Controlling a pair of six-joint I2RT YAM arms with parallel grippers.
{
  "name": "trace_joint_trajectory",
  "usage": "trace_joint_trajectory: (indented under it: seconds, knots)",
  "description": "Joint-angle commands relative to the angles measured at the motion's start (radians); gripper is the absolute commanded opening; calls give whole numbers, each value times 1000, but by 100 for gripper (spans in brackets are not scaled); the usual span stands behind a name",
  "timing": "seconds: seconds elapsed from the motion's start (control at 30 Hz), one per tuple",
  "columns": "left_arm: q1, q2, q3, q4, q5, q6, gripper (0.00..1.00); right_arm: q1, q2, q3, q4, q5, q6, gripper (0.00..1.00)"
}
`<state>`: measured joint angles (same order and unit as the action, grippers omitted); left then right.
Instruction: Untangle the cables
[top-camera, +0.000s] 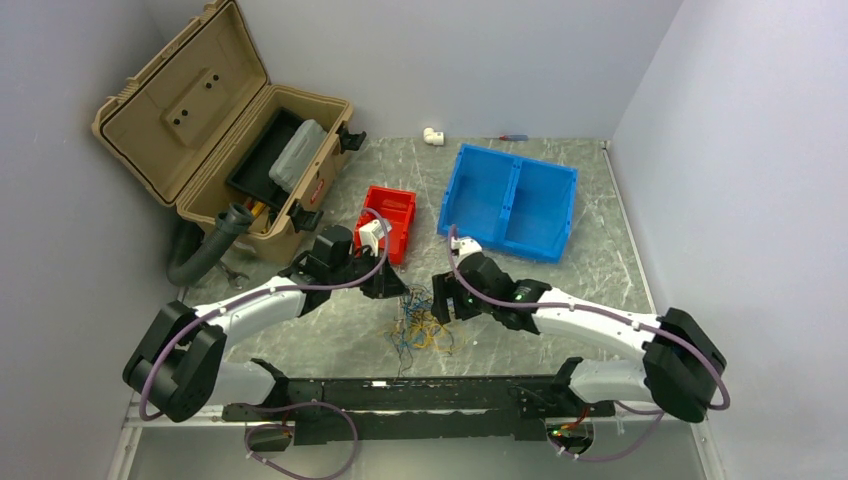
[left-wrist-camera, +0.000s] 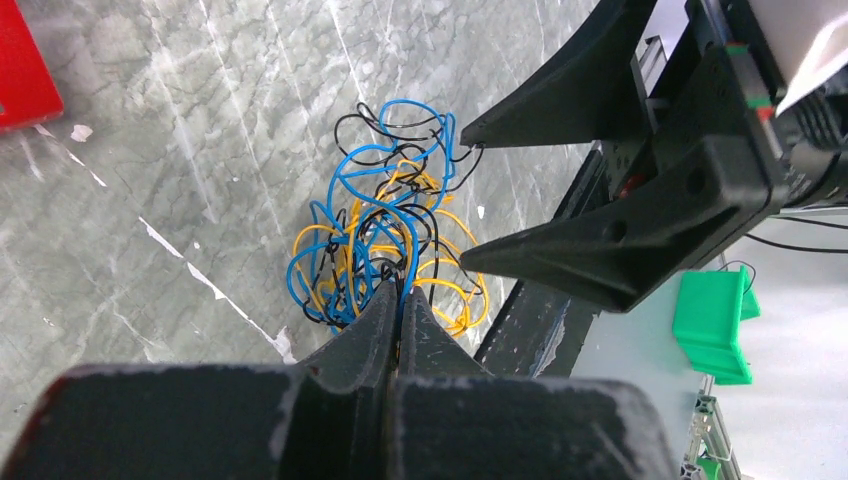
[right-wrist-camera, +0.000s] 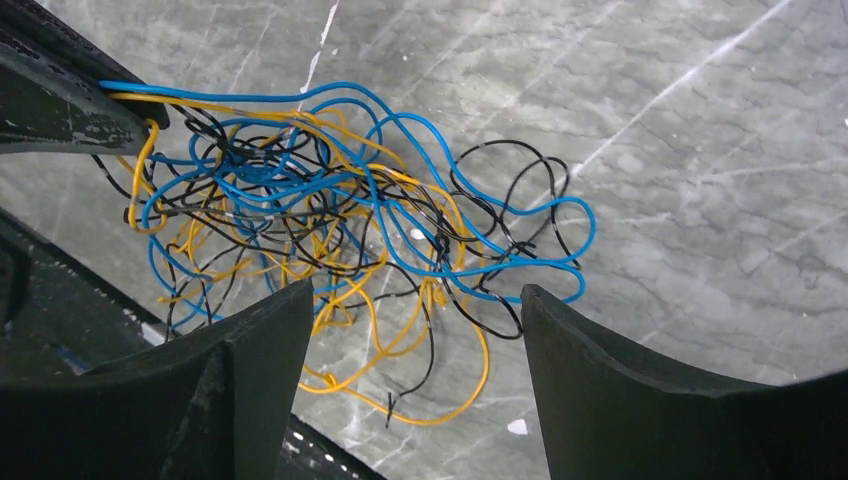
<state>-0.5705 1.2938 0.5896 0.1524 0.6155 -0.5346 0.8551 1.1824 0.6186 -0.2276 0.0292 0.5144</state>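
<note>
The cables lie in one tangled heap of thin blue, yellow-orange and black wires on the grey marble table, between the two grippers. My left gripper is shut on blue and yellow strands at the heap's edge; its tips pinch a blue wire. In the right wrist view the left gripper shows at top left with wires running out of it. My right gripper is open, its jaws wide apart and just above the heap, holding nothing. It also shows open in the left wrist view, over the heap.
A red bin and a blue two-part bin stand behind the heap. An open tan toolbox and a grey pipe are at back left. A black rail runs along the near edge. A green bin sits below the table.
</note>
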Motion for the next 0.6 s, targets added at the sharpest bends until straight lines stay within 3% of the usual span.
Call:
trace_joint_trajectory:
  seconds: [0.0, 0.17, 0.4, 0.57]
  knots:
    - [3, -6, 26, 29, 9, 22, 0, 73, 63, 77, 60, 199, 12, 79]
    - [2, -2, 16, 48, 18, 14, 0, 139, 194, 149, 44, 380, 38, 80]
    - [2, -2, 13, 42, 14, 9, 0, 186, 388, 174, 72, 475, 100, 80]
    - [29, -60, 6, -2, 8, 21, 0, 208, 485, 187, -62, 547, 172, 81]
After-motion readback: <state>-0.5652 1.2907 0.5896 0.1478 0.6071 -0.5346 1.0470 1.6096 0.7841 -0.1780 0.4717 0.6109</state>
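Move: The loose blue-and-black loops at the cable tangle's far right end lie about 3 cm ahead of the right hand, 3 cm to its left and 6 cm below. From that hand, the tangle's main mass is some 2 cm back, 5 cm left and 5 cm down, and the red bin about 15 cm ahead, 10 cm left and 5 cm down. From the left hand, shut on the cables, the loops lie level ahead, 4 cm right and 9 cm down. With its jaws wide open, the right hand first reaches forward and left over the loose blue-and-black loops, then sinks steeply to bring its fingers down on either side of the strands, some 6 cm down and 3 cm forward in all, its fingers tipping about 20 degrees nearer to straight down. The left hand stays in place and keeps its pinch on the cable bundle, holding it up off the table while the right fingers come in among the strands without closing. ##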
